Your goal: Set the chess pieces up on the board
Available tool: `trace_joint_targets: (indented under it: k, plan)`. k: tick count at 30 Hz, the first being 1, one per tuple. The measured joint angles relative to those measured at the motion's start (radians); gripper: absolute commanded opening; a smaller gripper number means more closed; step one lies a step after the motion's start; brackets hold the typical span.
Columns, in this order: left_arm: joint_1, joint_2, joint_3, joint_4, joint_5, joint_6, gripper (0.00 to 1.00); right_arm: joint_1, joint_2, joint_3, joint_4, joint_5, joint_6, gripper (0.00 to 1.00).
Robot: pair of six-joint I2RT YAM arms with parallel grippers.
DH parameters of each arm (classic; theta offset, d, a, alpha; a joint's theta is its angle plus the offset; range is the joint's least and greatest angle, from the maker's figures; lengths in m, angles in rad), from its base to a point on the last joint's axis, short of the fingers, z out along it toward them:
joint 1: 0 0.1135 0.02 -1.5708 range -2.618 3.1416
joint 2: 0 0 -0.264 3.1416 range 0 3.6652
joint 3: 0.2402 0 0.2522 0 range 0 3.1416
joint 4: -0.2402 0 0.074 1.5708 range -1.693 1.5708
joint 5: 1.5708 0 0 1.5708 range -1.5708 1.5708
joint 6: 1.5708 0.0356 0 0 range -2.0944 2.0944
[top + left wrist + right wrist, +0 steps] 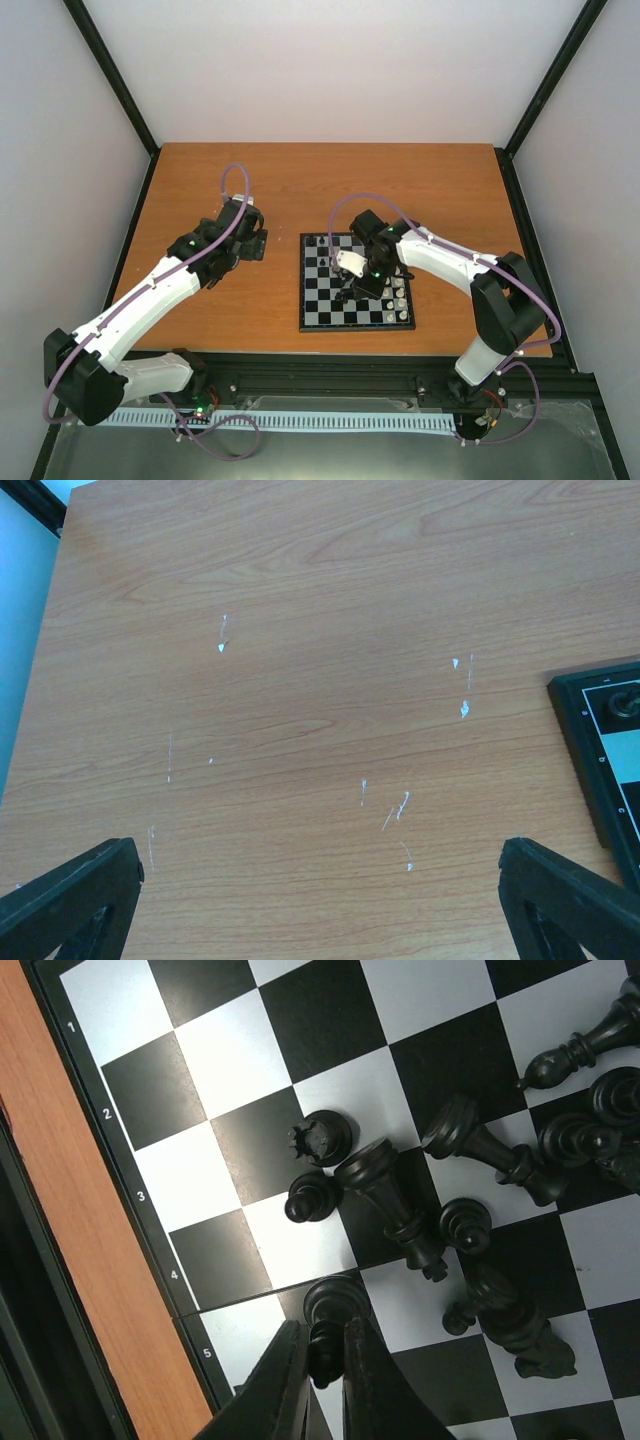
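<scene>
The board [306, 300] lies at the table's centre right, under my right gripper [352, 290]. In the right wrist view that gripper [322, 1338] is shut on a black chess piece [335, 1305] tilted over the board [225, 1055], near its numbered edge. Several other black chess pieces lie or stand just beyond: a toppled tall one [392, 1205], a pawn [312, 1200] and a rook [325, 1138]. White pieces [400, 300] line the board's right side. My left gripper [255, 243] hovers left of the board, open and empty [318, 852], over bare wood.
The board's corner [600, 740] with one black piece [625, 702] shows at the right of the left wrist view. A black frame rail [350, 385] runs along the near edge. White walls enclose the wooden table [300, 180].
</scene>
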State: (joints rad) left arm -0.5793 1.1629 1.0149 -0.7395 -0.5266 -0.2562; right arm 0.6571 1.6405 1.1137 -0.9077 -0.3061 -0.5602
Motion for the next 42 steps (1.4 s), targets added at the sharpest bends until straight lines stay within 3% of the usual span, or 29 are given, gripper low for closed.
trace_joint_targets:
  k: [5,14,29,42]
  plan:
    - [0.000,0.000,0.000,0.000,-0.003,0.000,1.00,0.000,0.000,0.031,-0.029,-0.001,-0.001,0.06]
    - [0.001,-0.005,0.000,-0.002,-0.057,-0.011,1.00,0.014,0.020,0.239,-0.055,0.003,-0.001,0.06]
    - [0.002,-0.010,0.000,-0.003,-0.088,-0.021,1.00,0.089,0.360,0.519,-0.046,0.016,0.026,0.05]
    - [0.002,-0.014,0.000,-0.003,-0.079,-0.021,1.00,0.092,0.491,0.619,-0.034,0.063,0.040,0.05]
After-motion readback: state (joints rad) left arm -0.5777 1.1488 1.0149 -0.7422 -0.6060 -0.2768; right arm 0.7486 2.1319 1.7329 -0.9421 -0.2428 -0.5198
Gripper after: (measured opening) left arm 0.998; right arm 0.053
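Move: The right hand holds a black chess piece upright. Its goal, square c1 in the board's left row, lies about 10 cm ahead, 12 cm left and 5 cm below. The black corner piece stands 6 cm beyond c1; the pawn on b2 is about 13 cm ahead and 9 cm left of the hand. Nearer are a loose black rook, 2 cm ahead and 5 cm left, and a fallen crowned piece, 3 cm ahead, 2 cm left. From the left hand, c1 is some 18 cm right, 1 cm ahead and 19 cm below. Up and forward-left in an arc, the right hand first lifts the held black piece about 6.5 cm, then carries it over the board and sinks some 7 cm towards c1, easing at the end. It travels roughly 11 cm left and 10 cm forward overall. The fingers keep their pinch on the piece's upper part, the wrist tilting only slightly. ##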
